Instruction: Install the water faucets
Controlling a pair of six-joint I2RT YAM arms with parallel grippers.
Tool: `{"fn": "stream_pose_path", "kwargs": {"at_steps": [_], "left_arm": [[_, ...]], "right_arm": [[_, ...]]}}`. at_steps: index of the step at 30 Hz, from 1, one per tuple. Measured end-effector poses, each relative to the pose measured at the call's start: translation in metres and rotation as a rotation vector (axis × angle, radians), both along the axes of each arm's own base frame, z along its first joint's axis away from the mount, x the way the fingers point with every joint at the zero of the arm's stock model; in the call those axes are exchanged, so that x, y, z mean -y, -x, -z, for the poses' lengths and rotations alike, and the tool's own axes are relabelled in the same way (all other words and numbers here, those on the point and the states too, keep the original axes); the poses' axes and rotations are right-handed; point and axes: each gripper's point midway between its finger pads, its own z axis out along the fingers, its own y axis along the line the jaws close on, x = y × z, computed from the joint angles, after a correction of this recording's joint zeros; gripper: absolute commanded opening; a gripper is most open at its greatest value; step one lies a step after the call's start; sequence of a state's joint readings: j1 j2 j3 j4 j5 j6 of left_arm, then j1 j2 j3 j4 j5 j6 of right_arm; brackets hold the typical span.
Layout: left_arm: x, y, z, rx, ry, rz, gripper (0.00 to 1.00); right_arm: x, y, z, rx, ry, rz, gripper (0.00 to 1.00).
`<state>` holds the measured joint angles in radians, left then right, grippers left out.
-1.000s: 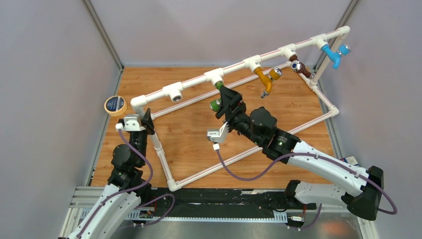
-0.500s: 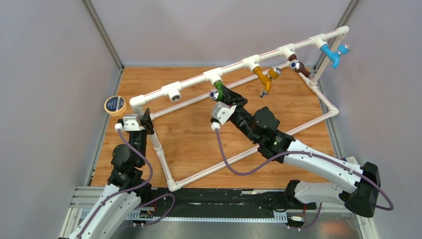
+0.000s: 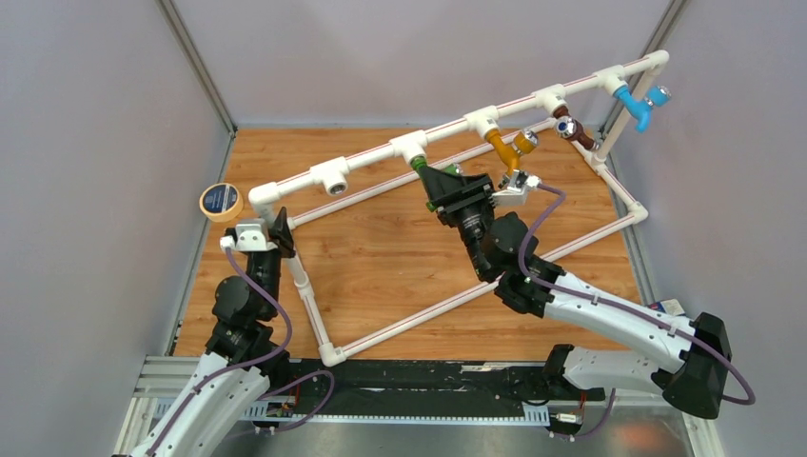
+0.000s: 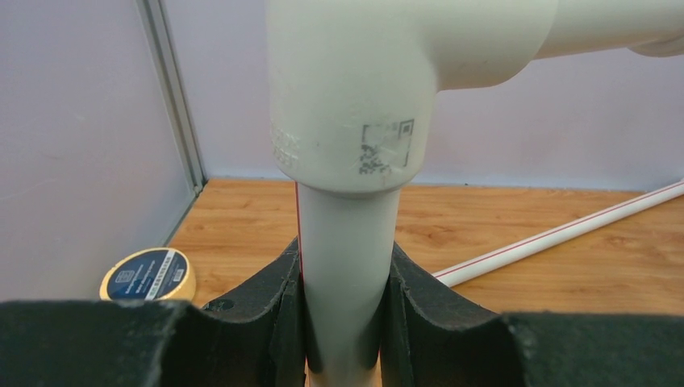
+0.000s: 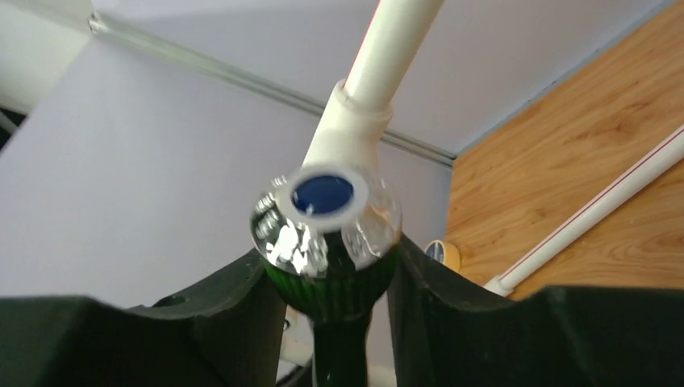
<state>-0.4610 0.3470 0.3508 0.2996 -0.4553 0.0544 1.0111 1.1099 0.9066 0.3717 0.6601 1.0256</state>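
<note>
The green water faucet (image 5: 332, 294) hangs from a white T fitting (image 5: 348, 133) on the upper pipe, its silvery blue-dotted knob (image 5: 324, 211) facing my right wrist camera. My right gripper (image 5: 331, 282) is shut on the faucet's green body, one finger on each side. In the top view the right gripper (image 3: 436, 183) covers most of the green faucet (image 3: 419, 165). Orange (image 3: 504, 150), brown (image 3: 574, 131) and blue (image 3: 634, 103) faucets hang further right on the same pipe. My left gripper (image 4: 345, 298) is shut on the white upright pipe (image 4: 348, 258) under a corner elbow (image 4: 355, 89).
A yellow-rimmed tape roll (image 3: 220, 201) lies at the back left of the wooden table (image 3: 381, 257). An open T fitting (image 3: 333, 178) sits left of the green faucet. The white pipe frame (image 3: 400, 324) rests across the table, and grey walls stand close on three sides.
The right gripper went from open beside the green faucet to shut on it. Its wrist has rolled over, swinging the camera from left to right. The left arm has not moved.
</note>
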Motion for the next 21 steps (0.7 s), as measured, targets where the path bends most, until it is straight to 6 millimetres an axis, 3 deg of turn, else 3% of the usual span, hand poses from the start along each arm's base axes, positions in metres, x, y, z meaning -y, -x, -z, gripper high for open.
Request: {"fn": "stream_pose_path", "kwargs": {"at_steps": [1,2,3,9,12,16,21], "left_arm": [[0.000,0.000,0.000,0.000,0.000,-0.002,0.00],[-0.001,0.000,0.000,0.001,0.001,-0.003,0.00],[-0.001,0.001,0.000,0.001,0.001,-0.002,0.00],[-0.001,0.001,0.000,0.000,0.001,-0.003,0.00],[-0.001,0.001,0.000,0.000,0.000,-0.003,0.00],[-0.001,0.000,0.000,-0.001,0.000,-0.003,0.00],[0.000,0.000,0.000,-0.002,-0.001,-0.003,0.00]], "right_arm": [[0.003,-0.001,-0.002,-0.015,-0.036,0.010,0.67],[0.010,-0.003,-0.004,-0.026,-0.072,0.034,0.92],[0.019,-0.006,-0.007,-0.026,-0.094,0.061,1.00],[0.060,0.011,-0.031,0.069,-0.107,0.095,1.00],[0.073,0.025,-0.039,0.159,0.013,0.093,1.00],[0.078,0.040,-0.046,0.337,0.315,0.082,1.00],[0.070,0.054,-0.051,0.702,0.967,0.052,1.00]]}}
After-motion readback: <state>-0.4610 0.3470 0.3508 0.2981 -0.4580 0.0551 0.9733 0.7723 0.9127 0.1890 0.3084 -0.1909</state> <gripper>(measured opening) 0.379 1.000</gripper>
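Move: The green faucet is between the right fingers, its middle practically at the hand point. The white socket it screws into lies roughly 5 cm ahead, 3 cm left and a little above; the yellow faucet sits some 5 cm ahead and 13 cm right, the empty socket about 15 cm left and level with the hand. From the left hand, on the corner riser, the green faucet is about 25 cm right, 4 cm ahead and 6 cm higher. The right hand releases the green faucet, opening wide, and withdraws about 7 cm right, back and up, rolling left-side-down. ##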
